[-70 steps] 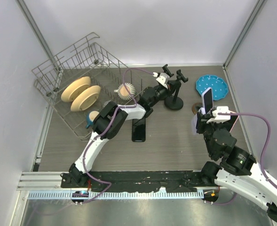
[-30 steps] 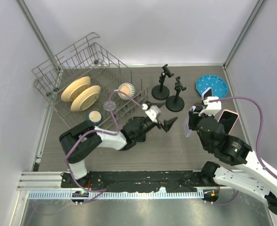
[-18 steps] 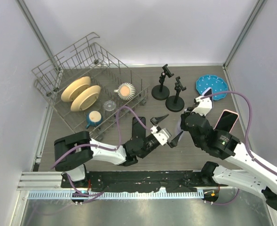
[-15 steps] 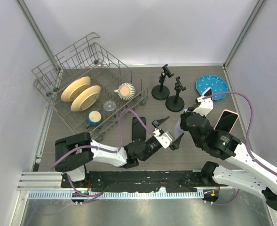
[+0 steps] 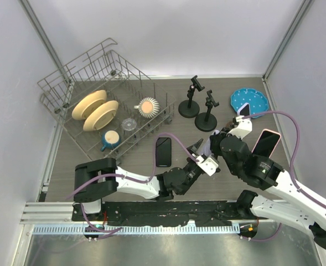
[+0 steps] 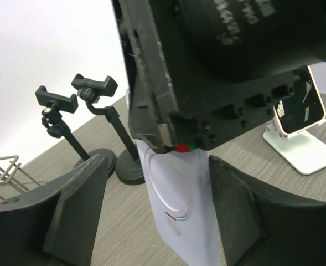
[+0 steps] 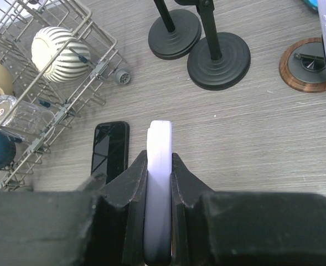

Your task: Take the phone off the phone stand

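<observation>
My right gripper (image 7: 159,158) is shut on a white phone (image 7: 159,138), held edge-up above the table. In the left wrist view the same white phone (image 6: 182,210) stands between the two fingers of my left gripper (image 6: 154,205). That gripper is open, with a gap on each side of the phone. From above, both grippers meet at the white phone (image 5: 213,146) in the table's middle right. A pink phone (image 5: 265,143) leans on a white phone stand (image 6: 301,152) to the right. Another phone (image 5: 243,111) stands upright on a round wooden stand (image 7: 306,72).
Two empty black clamp stands (image 5: 191,100) (image 5: 208,113) stand behind the grippers. A black phone (image 5: 163,151) lies flat to the left. The wire dish rack (image 5: 96,72) with bowls fills the back left. A blue plate (image 5: 250,101) sits at the back right.
My left arm has swung from the clamp stands to the right gripper, and its open fingers now flank the white phone and have narrowed. The right gripper kept its hold, shifting slightly left.
</observation>
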You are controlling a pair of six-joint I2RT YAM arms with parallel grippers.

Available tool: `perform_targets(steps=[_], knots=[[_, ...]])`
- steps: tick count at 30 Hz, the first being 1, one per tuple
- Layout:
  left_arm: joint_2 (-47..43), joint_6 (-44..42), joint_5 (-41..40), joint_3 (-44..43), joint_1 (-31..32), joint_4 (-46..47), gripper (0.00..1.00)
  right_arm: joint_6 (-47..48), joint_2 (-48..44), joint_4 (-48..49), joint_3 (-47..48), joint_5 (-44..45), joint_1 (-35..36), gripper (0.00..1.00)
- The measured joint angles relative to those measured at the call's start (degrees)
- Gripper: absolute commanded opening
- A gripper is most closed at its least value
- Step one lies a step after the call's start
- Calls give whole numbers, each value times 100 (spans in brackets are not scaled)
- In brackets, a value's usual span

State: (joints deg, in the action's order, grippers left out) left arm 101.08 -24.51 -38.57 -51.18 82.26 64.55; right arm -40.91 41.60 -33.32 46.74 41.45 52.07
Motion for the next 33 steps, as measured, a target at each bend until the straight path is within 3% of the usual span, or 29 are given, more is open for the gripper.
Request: perform_targets(steps=[5,6,8,9,12,15,21,27,33], knots=[[46,-17,-181,-57,109,-162,42,-114,0,127,-28,-4,0,1],[46,-39,-212,-61,140,-210,32,-146,0,175,-42,-9,0,1],[46,-44,-254,-68,186,-273,22,-170,0,210,-63,-13,0,3],[48,-79,-293,-68,214,-299,12,-212,0,238,-72,-15,0,6],[50,-85,-455,-85,269,-308,0,-365,0,313,-96,-9,-4,25],[44,-98,-579,-107,289,-317,0,-444,0,387,-114,33,-7,48],[-142,365,-708,76,254,-949,0,-232,-44,376,-155,35,-4,70],[-863,1749,-275,459,83,-2170,0,81,-407,516,-153,92,0,79],[-1777,3591,544,745,-643,-3220,0,734,-940,546,-151,142,0,79]])
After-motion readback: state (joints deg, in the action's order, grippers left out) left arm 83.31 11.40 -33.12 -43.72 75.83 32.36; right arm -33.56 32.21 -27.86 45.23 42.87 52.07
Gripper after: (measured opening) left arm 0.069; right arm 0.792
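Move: The held white phone, still pinched by the right hand, has its middle about 4 cm ahead of the left hand and 2 cm to its right, roughly level, between its open jaws; from the right hand it lies some 2 cm ahead, 2 cm left and 3 cm lower. From the left hand, the black phone on the table is about 16 cm ahead, 16 cm left and 24 cm below; the nearer empty stand is about 33 cm ahead, 5 cm right and 16 cm below. Nearly in place, easing only a centimetre or so back and down, the left hand shuts its jaws on the white phone; the right fingers then open and let go of it. The left hand carries the phone about 6 cm left and some 3 cm lower, tipping down nearly 30 degrees, while the emptied right hand backs off upward about 4 cm and slightly right. ##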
